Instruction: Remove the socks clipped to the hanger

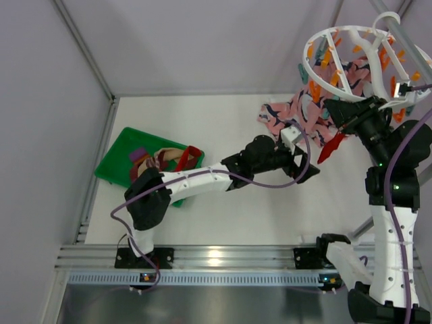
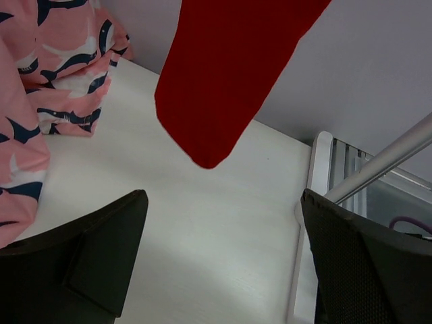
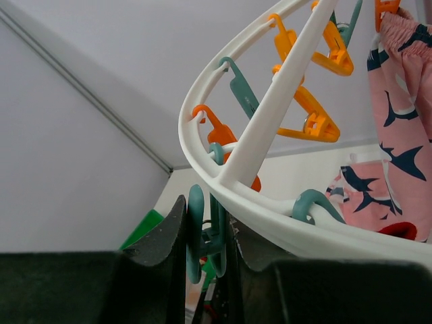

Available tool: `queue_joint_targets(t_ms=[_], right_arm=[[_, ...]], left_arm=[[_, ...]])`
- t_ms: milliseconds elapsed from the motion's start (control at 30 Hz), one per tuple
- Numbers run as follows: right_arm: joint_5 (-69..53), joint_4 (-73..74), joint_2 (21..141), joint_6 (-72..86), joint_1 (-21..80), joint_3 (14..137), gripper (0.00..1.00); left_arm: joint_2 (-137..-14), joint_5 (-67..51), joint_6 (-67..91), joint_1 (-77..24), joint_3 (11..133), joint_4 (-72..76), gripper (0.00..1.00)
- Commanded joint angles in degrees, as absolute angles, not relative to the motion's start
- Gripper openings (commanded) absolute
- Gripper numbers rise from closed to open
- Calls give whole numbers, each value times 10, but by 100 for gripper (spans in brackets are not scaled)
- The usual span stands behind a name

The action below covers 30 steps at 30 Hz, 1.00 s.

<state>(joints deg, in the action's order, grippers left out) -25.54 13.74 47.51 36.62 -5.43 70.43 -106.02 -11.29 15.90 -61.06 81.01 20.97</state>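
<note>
The white round hanger point(image 1: 351, 47) hangs at the back right, its rings lined with orange and teal pegs. A long red sock point(image 1: 331, 147) dangles from its near side. Seen from the left wrist, that red sock point(image 2: 216, 81) hangs just ahead of and above my left gripper point(image 2: 223, 223), which is open and holds nothing. In the top view my left gripper point(image 1: 309, 162) sits low, just left of the sock's tip. My right gripper point(image 3: 206, 236) is shut on a teal peg point(image 3: 196, 229) under the hanger ring point(image 3: 270, 209); in the top view my right gripper point(image 1: 341, 126) is at the red sock's top.
A pink cloth with navy print point(image 1: 304, 111) hangs from the hanger behind the red sock. A green tray point(image 1: 115, 158) at the left holds a maroon, a tan and a red sock. A grey frame pole point(image 2: 385, 162) slants past at the table's right edge.
</note>
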Motion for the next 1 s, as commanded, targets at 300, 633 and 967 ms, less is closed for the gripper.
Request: queue_joint_targets(t_ms=[300,633,967], right_arm=[[-287,179,462,357,-60,729,0],[-284,203,457,341,-60,737,1],[-290,249,461,330,-60,738,89]], left_arm=[[-1166,-18,133,-649,946,260,98],[-1281,-59,164,-648,1070,259,90],[-1198,-68,188,-634,1011,258,0]])
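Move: The red sock hangs ahead off the left gripper's tips: its middle is about 12 cm to the left hand's right, 3 cm farther out and 4 cm higher. The pink shorts hang some 20 cm ahead of that hand and 3 cm right, near its height; the hanger's middle is about 17 cm ahead, 13 cm right, 25 cm up. From the right hand, still pinching a teal clip at its tips, the sock is some 7 cm right, level fore and aft, 16 cm below. Bring the left gripper, wide open, about 9 cm to the right towards the red sock, edging 2 to 3 cm forward, and dip about 4 cm late on. Close the fingers fully to pinch the sock's lower end, then start to rise about 1 cm. Ease the right hand back a little and, last, open its fingers to let go of the teal clip, sinking slightly. ##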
